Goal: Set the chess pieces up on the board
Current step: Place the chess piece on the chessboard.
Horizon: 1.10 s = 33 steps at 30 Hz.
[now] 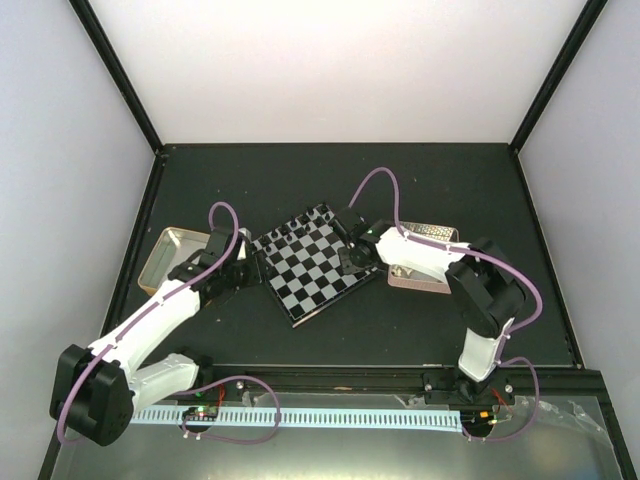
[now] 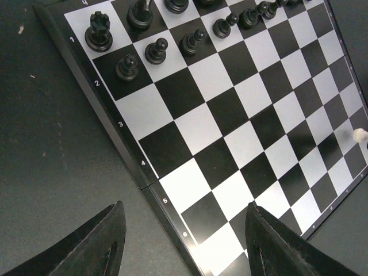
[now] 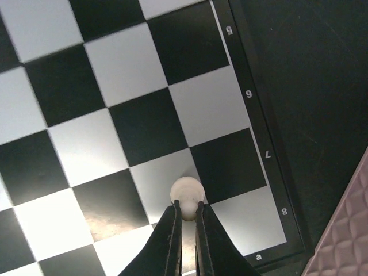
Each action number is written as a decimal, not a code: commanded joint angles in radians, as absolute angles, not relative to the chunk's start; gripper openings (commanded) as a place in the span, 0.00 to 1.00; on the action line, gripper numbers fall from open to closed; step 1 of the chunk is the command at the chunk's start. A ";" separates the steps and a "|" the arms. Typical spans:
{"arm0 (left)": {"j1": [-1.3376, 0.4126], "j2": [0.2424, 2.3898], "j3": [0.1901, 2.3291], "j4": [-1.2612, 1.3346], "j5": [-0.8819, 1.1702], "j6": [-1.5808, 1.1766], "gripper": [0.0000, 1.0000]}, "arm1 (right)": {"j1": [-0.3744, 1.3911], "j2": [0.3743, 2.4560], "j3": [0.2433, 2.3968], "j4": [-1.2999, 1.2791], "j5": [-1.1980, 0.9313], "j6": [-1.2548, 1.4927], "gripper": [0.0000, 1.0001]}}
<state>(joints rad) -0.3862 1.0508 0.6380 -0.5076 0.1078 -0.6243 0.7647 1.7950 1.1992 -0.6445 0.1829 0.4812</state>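
Observation:
The board [image 1: 312,268] of black and pale squares lies tilted at mid-table. Several black chess pieces [image 2: 156,50] stand in two rows along its far-left edge, a rook [image 2: 98,31] at the corner. My right gripper [image 3: 186,206] is shut on a cream-white pawn [image 3: 187,191], holding it by the head over a pale square near the board's corner marked 8. That same pawn [image 2: 360,136] shows at the right edge of the left wrist view. My left gripper [image 2: 184,230] hangs open and empty over the board's rim [image 2: 167,210], by the numbers 5 and 6.
A shiny metal tin [image 1: 172,256] sits left of the board, behind the left arm. A pink perforated tray [image 1: 425,258] lies to the right, partly under the right arm; its corner [image 3: 345,236] shows beside the board. Dark table [image 1: 400,190] surrounds everything.

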 commanded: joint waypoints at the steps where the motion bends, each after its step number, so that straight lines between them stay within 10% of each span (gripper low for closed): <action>1: -0.381 1.034 0.632 -0.503 0.101 -0.628 0.58 | 0.750 1.828 1.225 -0.663 0.223 0.501 0.06; 33: -0.380 1.028 0.648 -0.506 0.096 -0.620 0.59 | 0.636 1.605 1.155 -0.603 0.190 0.511 0.37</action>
<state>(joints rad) -0.3862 1.0477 0.6296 -0.5079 0.1081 -0.6239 0.7033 1.7294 1.1965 -0.6403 0.1936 0.4934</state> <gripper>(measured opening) 0.584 0.369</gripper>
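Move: The right hand already holds the white pawn, shut, low over the board. Its target, the black edge square by the 7, lies about 2 cm to the right, 1 cm ahead and 3 cm below. The white corner square is some 3 cm right and 1 cm back, the pink box's middle about 14 cm right and 2 cm ahead, and the nearest black pawn roughly 9 cm ahead and 5 cm left. From the left hand the target square is some 18 cm right, 3 cm ahead and 8 cm below. Carry the held white pawn with the right gripper about 2 cm forward and right, sinking nearly 2 cm in two short steps onto the black edge square beside the 7. Begin parting the fingers during the last of the descent, hold low while they open to about a third, then lift off some 4 cm, leaving the pawn clear between them. ##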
